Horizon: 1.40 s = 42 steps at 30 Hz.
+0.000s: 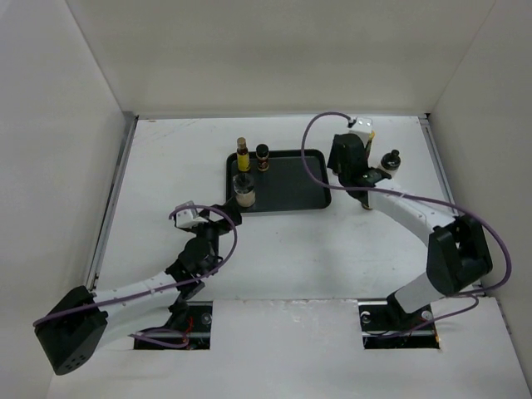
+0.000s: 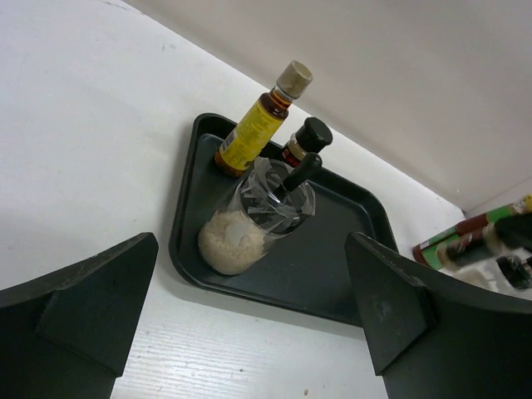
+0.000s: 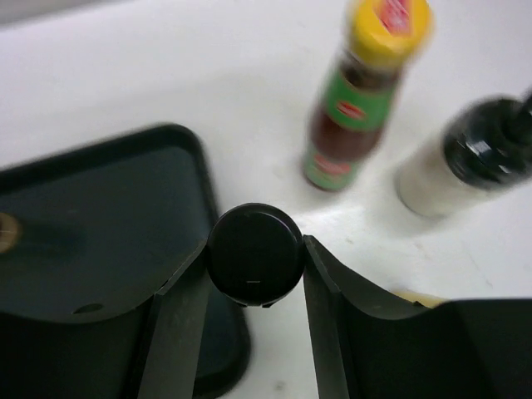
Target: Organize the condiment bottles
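On the black tray [image 1: 291, 187] stand a slim yellow-labelled bottle [image 1: 243, 155], a short dark jar [image 1: 263, 156] and a cream-bodied bottle [image 1: 243, 192]. The left wrist view shows the same three: yellow-labelled bottle [image 2: 253, 133], dark jar [image 2: 305, 141] and cream bottle [image 2: 248, 229]. My left gripper [image 2: 249, 332] is open just in front of the tray [image 2: 332, 278] with nothing between its fingers. Just right of the tray [image 3: 91, 216], my right gripper [image 3: 254, 248] has both fingers pressed on the round black cap of a bottle [image 3: 254, 254]; the bottle's body is hidden.
A red-green bottle with a yellow cap [image 3: 362, 100] and a cream bottle with a black cap [image 3: 470, 162] stand on the table beyond the right gripper. The cream one also shows from above [image 1: 391, 160]. White walls enclose the table on three sides.
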Available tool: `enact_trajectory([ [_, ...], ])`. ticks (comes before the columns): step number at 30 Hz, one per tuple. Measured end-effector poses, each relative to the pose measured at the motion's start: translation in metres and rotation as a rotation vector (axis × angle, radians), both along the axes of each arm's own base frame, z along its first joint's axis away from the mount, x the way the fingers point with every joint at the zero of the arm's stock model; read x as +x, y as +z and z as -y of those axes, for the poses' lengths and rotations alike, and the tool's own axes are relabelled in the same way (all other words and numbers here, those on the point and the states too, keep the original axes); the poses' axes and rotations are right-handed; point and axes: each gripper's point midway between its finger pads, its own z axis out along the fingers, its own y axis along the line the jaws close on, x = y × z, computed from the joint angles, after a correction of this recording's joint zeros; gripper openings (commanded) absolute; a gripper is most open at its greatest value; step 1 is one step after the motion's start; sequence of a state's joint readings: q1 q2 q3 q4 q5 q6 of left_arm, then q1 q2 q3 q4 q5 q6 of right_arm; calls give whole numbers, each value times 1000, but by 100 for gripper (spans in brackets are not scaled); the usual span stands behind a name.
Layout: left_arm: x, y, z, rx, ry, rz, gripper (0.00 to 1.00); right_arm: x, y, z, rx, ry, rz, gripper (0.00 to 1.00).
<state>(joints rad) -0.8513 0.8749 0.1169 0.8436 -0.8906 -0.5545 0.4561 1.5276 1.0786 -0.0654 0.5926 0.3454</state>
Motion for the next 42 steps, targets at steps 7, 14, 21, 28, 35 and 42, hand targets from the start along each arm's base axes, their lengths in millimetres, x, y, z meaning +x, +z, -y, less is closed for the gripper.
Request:
enact_trajectory([
  [7, 1, -3, 1, -2, 2, -5, 100, 52, 43, -100, 99, 171, 127, 39],
  [14, 1, -3, -1, -11, 15, -3, 100, 82, -25, -165, 90, 278, 27, 40],
  [21, 2, -10, 0, 3, 15, -20, 100, 91, -56, -176, 79, 296, -25, 45],
  [28, 3, -13, 1, 6, 15, -26, 100, 87, -56, -184, 95, 303, -26, 65],
  [35, 4, -14, -1, 8, 20, -28, 100, 77, -44, -179, 107, 309, -22, 72],
  [42, 5, -18, -1, 20, 22, -39, 100, 45, 55, -128, 176, 279, 124, 76],
])
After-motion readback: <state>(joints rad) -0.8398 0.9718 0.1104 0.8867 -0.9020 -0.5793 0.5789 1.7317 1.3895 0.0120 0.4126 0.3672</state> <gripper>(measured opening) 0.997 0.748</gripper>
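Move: In the tray's far part, the free spot for the held black-capped jar lies about 9 cm ahead, 18 cm left and 9 cm below the right hand. The other black-capped jar stands 6 cm left of that spot, the yellow-label bottle 12 cm left of it, and the clear spoon jar about 11 cm left and 12 cm nearer. The green bottle is 8 cm ahead and 6 cm right of the hand. From the left hand, the spot is some 24 cm ahead and 16 cm right. Swinging left and forward over the tray's right rim in a low arc, the right hand carries the still-held jar about 18 cm leftward, turning some 15 degrees counter-clockwise, and lowers it beside the other black-capped jar. There the fingers open partway and let go, and the hand lifts about 11 cm, drawing off right and slightly back. ##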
